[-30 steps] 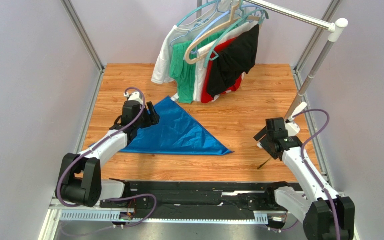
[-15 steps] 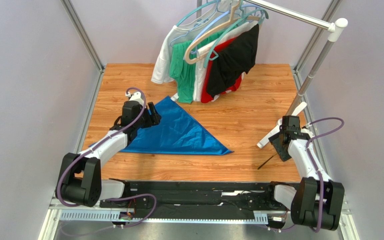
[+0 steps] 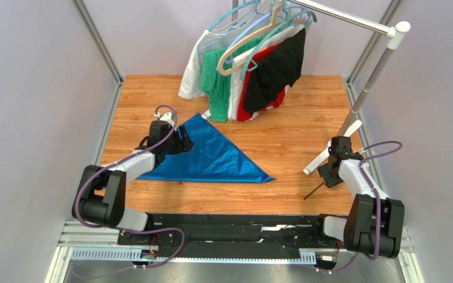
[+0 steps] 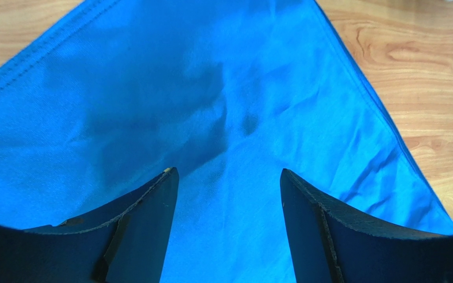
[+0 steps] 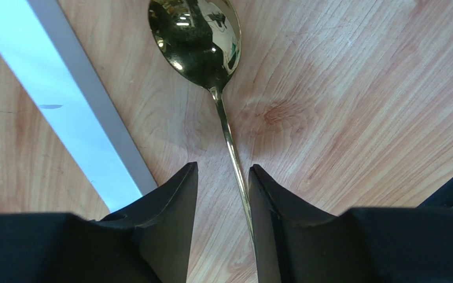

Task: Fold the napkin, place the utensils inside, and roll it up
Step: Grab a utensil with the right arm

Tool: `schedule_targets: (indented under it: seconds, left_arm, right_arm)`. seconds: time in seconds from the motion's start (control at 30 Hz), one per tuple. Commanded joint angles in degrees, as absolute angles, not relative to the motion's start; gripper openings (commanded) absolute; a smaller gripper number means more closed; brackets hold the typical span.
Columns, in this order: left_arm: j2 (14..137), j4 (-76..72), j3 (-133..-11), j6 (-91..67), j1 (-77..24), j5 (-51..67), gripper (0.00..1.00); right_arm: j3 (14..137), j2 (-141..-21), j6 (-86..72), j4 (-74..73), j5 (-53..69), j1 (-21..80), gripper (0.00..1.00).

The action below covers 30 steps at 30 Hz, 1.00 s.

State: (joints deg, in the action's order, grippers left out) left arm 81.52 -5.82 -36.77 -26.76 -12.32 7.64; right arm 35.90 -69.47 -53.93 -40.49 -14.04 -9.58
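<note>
The blue napkin [image 3: 211,154] lies on the wooden table folded into a triangle; it also fills the left wrist view [image 4: 211,88]. My left gripper [image 3: 180,141] [image 4: 226,172] hovers open over the napkin's left part with nothing between its fingers. A gold spoon [image 5: 196,35] lies on the wood at the right; its thin handle [image 3: 313,192] runs toward the near edge. My right gripper [image 3: 330,171] [image 5: 223,166] straddles that handle, jaws narrow. The handle lies against the right finger, with a gap left at the other finger.
A rack's white foot bar [image 5: 63,88] [image 3: 313,165] lies just left of the right gripper. Its pole [image 3: 370,76] rises at the right. Garments on hangers [image 3: 252,65] hang over the table's far middle. Metal frame posts stand at the table's corners.
My right gripper swung right and came down over the spoon handle, its jaws narrowing. My left gripper shifted slightly right and farther over the napkin, still open.
</note>
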Motion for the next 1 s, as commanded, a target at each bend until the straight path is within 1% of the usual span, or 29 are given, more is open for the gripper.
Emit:
schedule_targets:
  seconds: [0.0, 0.27, 0.47, 0.5, 0.67, 0.73, 0.77, 0.97]
  left_arm:
    - [82.2, -8.3, -38.1, -26.6, -12.5, 9.5, 0.73]
    - [81.6, -8.3, -37.9, -26.4, -12.5, 9.2, 0.73]
    - [79.8, -8.1, -37.1, -26.0, -12.5, 8.4, 0.73]
    - [79.5, -8.1, -36.8, -26.0, -12.5, 8.3, 0.73]
    - [78.8, -7.9, -36.7, -25.7, -12.4, 7.6, 0.73]
    - [78.6, -7.9, -36.6, -25.7, -12.4, 7.6, 0.73]
    - [78.6, -7.9, -36.6, -25.8, -12.4, 7.6, 0.73]
    - [78.2, -8.3, -36.4, -25.8, -12.4, 7.8, 0.73]
  right_arm:
    - [35.9, -71.7, -54.6, -38.6, -15.8, -10.2, 0.40]
    - [35.4, -73.4, -53.0, -36.5, -16.0, -11.1, 0.35]
    - [34.5, -75.1, -51.6, -34.5, -14.9, -11.6, 0.28]
    - [34.5, -75.4, -51.3, -34.5, -14.8, -11.7, 0.25]
    - [33.7, -76.6, -50.3, -33.3, -13.6, -11.9, 0.15]
    - [33.4, -77.0, -50.0, -33.0, -13.1, -11.9, 0.04]
    - [33.4, -77.2, -49.7, -33.0, -12.7, -11.9, 0.00]
    - [33.0, -73.2, -49.3, -34.4, -10.8, -11.9, 0.00]
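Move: The spoon lies under the right hand, pointing forward-right, its middle about 3 cm back, 3 cm left and 2 cm below, with the handle passing beneath the fingertips. The near end of the white rack foot is some 2 cm ahead and 6 cm left; the napkin's right corner is level with the hand, about 18 cm left. From the left hand the spoon lies roughly 43 cm right, 16 cm back and 6 cm lower. The right hand sinks about 1.5 cm, edging right then forward, as its fingers close and pinch the spoon handle. ##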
